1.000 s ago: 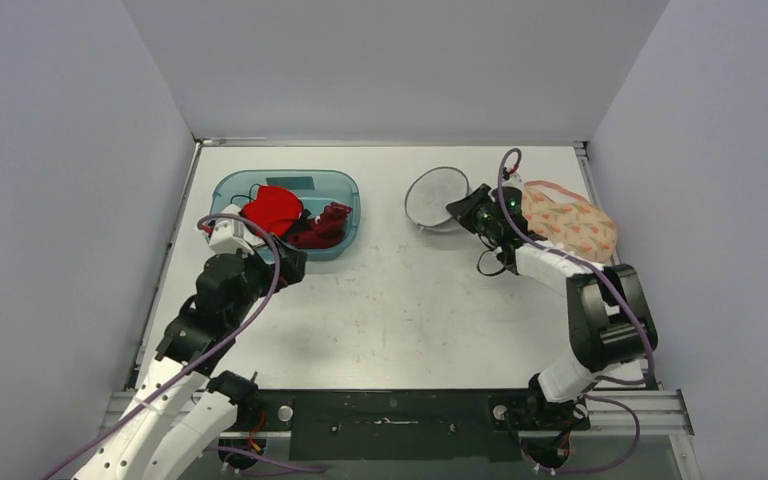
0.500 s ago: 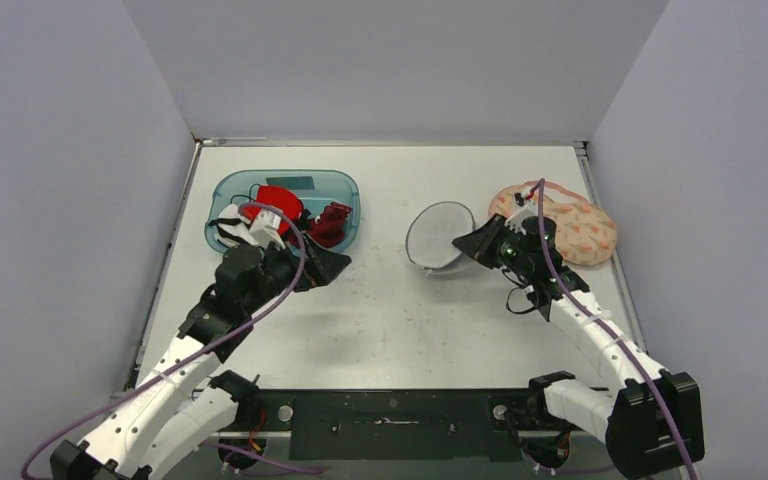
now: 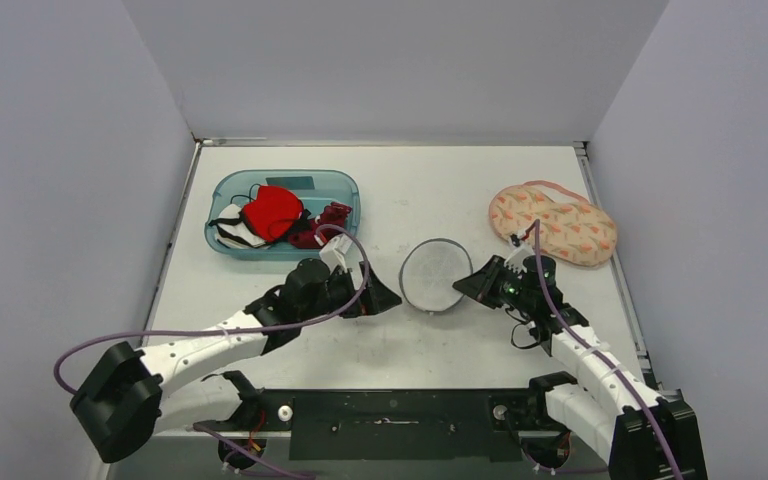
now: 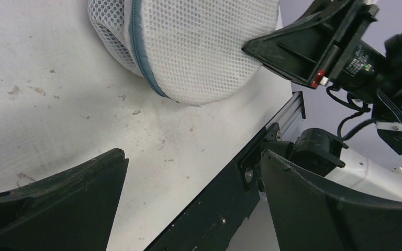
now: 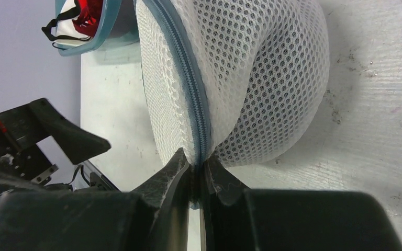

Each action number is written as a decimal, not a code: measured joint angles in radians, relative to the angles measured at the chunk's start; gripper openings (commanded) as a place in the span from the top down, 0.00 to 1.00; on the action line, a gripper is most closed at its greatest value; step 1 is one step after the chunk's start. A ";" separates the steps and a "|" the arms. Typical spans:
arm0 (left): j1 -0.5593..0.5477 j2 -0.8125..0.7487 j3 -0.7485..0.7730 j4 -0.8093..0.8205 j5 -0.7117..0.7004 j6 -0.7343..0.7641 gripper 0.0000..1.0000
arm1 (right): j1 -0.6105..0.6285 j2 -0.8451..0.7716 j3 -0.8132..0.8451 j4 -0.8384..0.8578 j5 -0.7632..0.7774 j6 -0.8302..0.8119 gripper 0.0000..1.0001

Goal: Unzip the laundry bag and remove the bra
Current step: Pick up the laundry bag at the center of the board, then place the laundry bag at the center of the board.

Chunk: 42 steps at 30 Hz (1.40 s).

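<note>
The round white mesh laundry bag (image 3: 434, 275) stands near the table's middle, its blue zipper (image 5: 188, 78) closed along the part I can see. My right gripper (image 3: 465, 283) is shut on the bag's zipper seam at its right edge; the right wrist view shows the seam pinched at the gripper (image 5: 198, 162). My left gripper (image 3: 385, 297) is open just left of the bag, apart from it; the left wrist view shows the gripper (image 4: 192, 154) empty, with the bag (image 4: 199, 47) ahead. A peach patterned bra (image 3: 553, 222) lies on the table at the back right.
A blue plastic tub (image 3: 348, 190) at the back left holds red, black and white garments. The black rail (image 3: 390, 410) runs along the near table edge. Grey walls close in both sides and the back.
My right gripper has pulled the bag from the back, beside the bra, toward the near middle. My left arm has swung from the tub rightward to the bag's left side, still open.
</note>
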 measured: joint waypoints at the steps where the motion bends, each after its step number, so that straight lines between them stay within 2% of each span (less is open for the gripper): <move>1: -0.002 0.032 0.000 0.022 0.000 -0.007 0.06 | -0.001 -0.005 -0.005 0.002 -0.003 0.000 0.95; 9: -0.013 0.254 0.016 0.149 0.008 -0.015 0.16 | -0.013 -0.045 -0.047 0.011 -0.024 -0.003 0.94; 13: -0.015 0.315 0.029 0.198 0.020 -0.023 0.18 | -0.015 -0.057 -0.069 0.014 -0.037 0.002 0.88; 21: -0.027 0.417 0.081 0.261 0.039 -0.036 0.29 | -0.020 -0.069 -0.079 0.017 -0.065 0.022 0.77; 28: -0.030 0.480 0.106 0.302 0.053 -0.047 0.45 | -0.024 -0.072 -0.079 0.010 -0.076 0.020 0.76; 32: -0.034 0.486 0.106 0.322 0.062 -0.055 0.59 | -0.031 -0.072 -0.079 0.010 -0.079 0.019 0.74; 35: -0.034 0.490 0.106 0.328 0.064 -0.056 0.67 | -0.035 -0.072 -0.079 0.010 -0.084 0.016 0.66; 37: -0.034 0.490 0.106 0.331 0.064 -0.056 0.76 | -0.037 -0.072 -0.079 0.010 -0.086 0.014 0.54; 39: -0.034 0.490 0.106 0.337 0.064 -0.058 0.84 | -0.040 -0.076 -0.079 0.005 -0.088 0.009 0.37; 42: -0.034 0.490 0.106 0.345 0.064 -0.060 0.95 | -0.040 -0.098 -0.079 -0.017 -0.089 -0.006 0.23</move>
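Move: The laundry bag's middle lies some 10 cm to the right of the open left hand, 3 cm ahead and about 7 cm below. The teal bin is about 23 cm left of that hand and 15 cm farther out. The right hand already pinches the bag's zipped edge, the bag's middle about 4 cm to its left, 3 cm ahead and slightly below; the orange bag lies roughly 20 cm right of this hand and 14 cm ahead. The left hand reaches some 7 cm right and down, pinches the bag's zip edge; right fingers let go. ##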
